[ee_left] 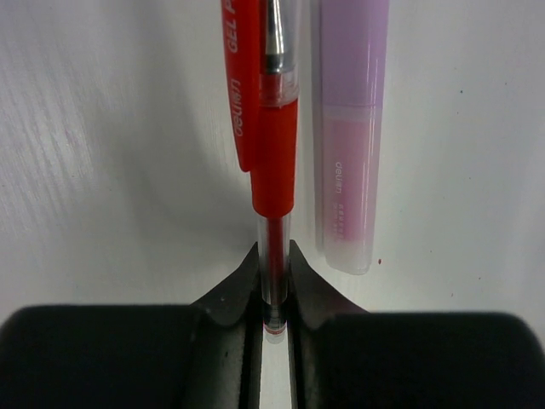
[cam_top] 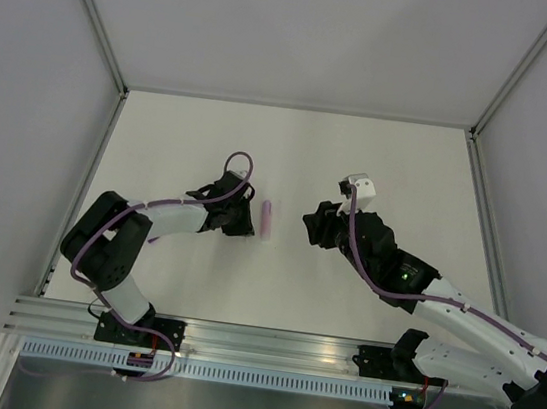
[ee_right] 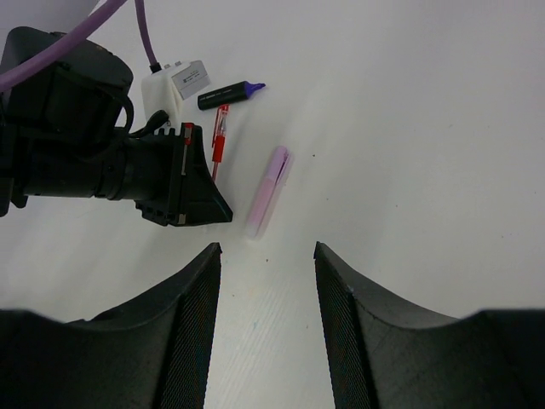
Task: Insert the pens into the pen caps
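Note:
My left gripper (ee_left: pixel 274 260) is shut on the clear rear end of the red pen (ee_left: pixel 274 170), which points away from it over the table. A red clip piece marked GEL (ee_left: pixel 241 85) lies along the pen's front. Just right of it lies the pale pink pen (ee_left: pixel 349 187), its far half lilac. In the right wrist view the red pen (ee_right: pixel 219 145), the pink pen (ee_right: pixel 268 192) and a dark purple-black pen (ee_right: pixel 223 97) with a bare purple tip lie ahead. My right gripper (ee_right: pixel 268 247) is open and empty, held high over the table, well away from the pink pen (cam_top: pixel 266 220). No loose pen caps show.
The left arm's black gripper (ee_right: pixel 183 183) and its purple cable (ee_right: pixel 145 30) fill the left of the right wrist view. The white table (cam_top: pixel 410 162) is fenced by metal rails at the sides. Both arms' bases sit on the front rail (cam_top: pixel 265 345).

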You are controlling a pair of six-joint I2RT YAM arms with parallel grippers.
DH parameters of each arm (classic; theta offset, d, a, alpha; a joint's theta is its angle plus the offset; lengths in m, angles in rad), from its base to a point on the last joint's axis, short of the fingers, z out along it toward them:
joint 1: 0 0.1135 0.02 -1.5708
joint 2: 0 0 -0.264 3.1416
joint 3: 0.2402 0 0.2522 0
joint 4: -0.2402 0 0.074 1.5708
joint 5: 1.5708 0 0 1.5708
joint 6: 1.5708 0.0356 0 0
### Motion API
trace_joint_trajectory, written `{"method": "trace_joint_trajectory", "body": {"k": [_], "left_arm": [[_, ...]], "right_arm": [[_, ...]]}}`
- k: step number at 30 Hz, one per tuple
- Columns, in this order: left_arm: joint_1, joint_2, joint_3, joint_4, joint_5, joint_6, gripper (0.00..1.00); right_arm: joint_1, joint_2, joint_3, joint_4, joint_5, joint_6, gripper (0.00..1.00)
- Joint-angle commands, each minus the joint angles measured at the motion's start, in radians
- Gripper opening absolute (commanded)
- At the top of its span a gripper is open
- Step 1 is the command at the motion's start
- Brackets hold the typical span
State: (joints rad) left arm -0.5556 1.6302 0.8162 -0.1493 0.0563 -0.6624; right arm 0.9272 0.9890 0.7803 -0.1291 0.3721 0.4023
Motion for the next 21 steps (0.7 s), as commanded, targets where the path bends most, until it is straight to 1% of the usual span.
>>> {"method": "trace_joint_trajectory", "body": {"k": [1, 2, 3, 5, 12, 16, 18, 19, 21], "left_arm": [[0.003, 0.020, 0.034, -0.035, -0.018, -0.028, 0.18], [0.002, 0.022, 0.034, -0.041, -0.024, -0.029, 0.20], [0.002, 0.022, 0.035, -0.045, -0.024, -0.031, 0.25], [0.002, 0.019, 0.038, -0.056, -0.019, -0.031, 0.29], [0.002, -0.010, 0.029, -0.085, -0.035, -0.037, 0.35], [0.002, -0.059, 0.018, -0.091, -0.041, -0.042, 0.38], [0.002, -0.099, 0.064, -0.134, -0.052, -0.026, 0.41], [0.002, -0.111, 0.089, -0.148, -0.052, 0.007, 0.43], [0.006, -0.127, 0.194, -0.203, -0.050, 0.055, 0.47]], "right_arm": [[-0.002, -0.021, -0.003, 0.023, -0.004, -0.014, 0.54], [-0.002, -0.021, -0.004, 0.026, -0.004, -0.016, 0.54], [-0.002, -0.018, -0.003, 0.026, -0.004, -0.014, 0.54], [-0.001, -0.012, -0.003, 0.023, -0.005, -0.017, 0.54], [-0.002, -0.010, -0.004, 0.020, -0.006, -0.023, 0.55], [-0.004, -0.010, -0.004, 0.019, -0.015, -0.022, 0.55], [-0.004, -0.012, -0.004, 0.017, -0.019, -0.022, 0.55], [-0.004, -0.012, -0.004, 0.019, -0.022, -0.022, 0.55], [-0.002, -0.013, -0.007, 0.022, -0.035, -0.023, 0.55]]}}
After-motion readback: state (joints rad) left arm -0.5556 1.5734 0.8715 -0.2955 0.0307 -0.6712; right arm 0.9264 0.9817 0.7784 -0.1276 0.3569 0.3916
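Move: My left hand is right down near the table, still pinching the red pen by its near end. The pen's middle is about 6 cm ahead and some 3 cm higher, with its far end raised. The pink highlighter lies just to the right, its middle roughly 7 cm ahead and 3 cm to my right; the black marker is about 18 cm ahead and 7 cm left. From my right hand the red pen is some 11 cm ahead, 15 cm left and 19 cm below. I let go of the red pen beside the pink highlighter: my left fingers open to nearly half their range while the hand stays put just above the table. Only near the end do I lift it clear, about 2 cm up and slightly left, fingers still opening and the wrist hardly turning. ##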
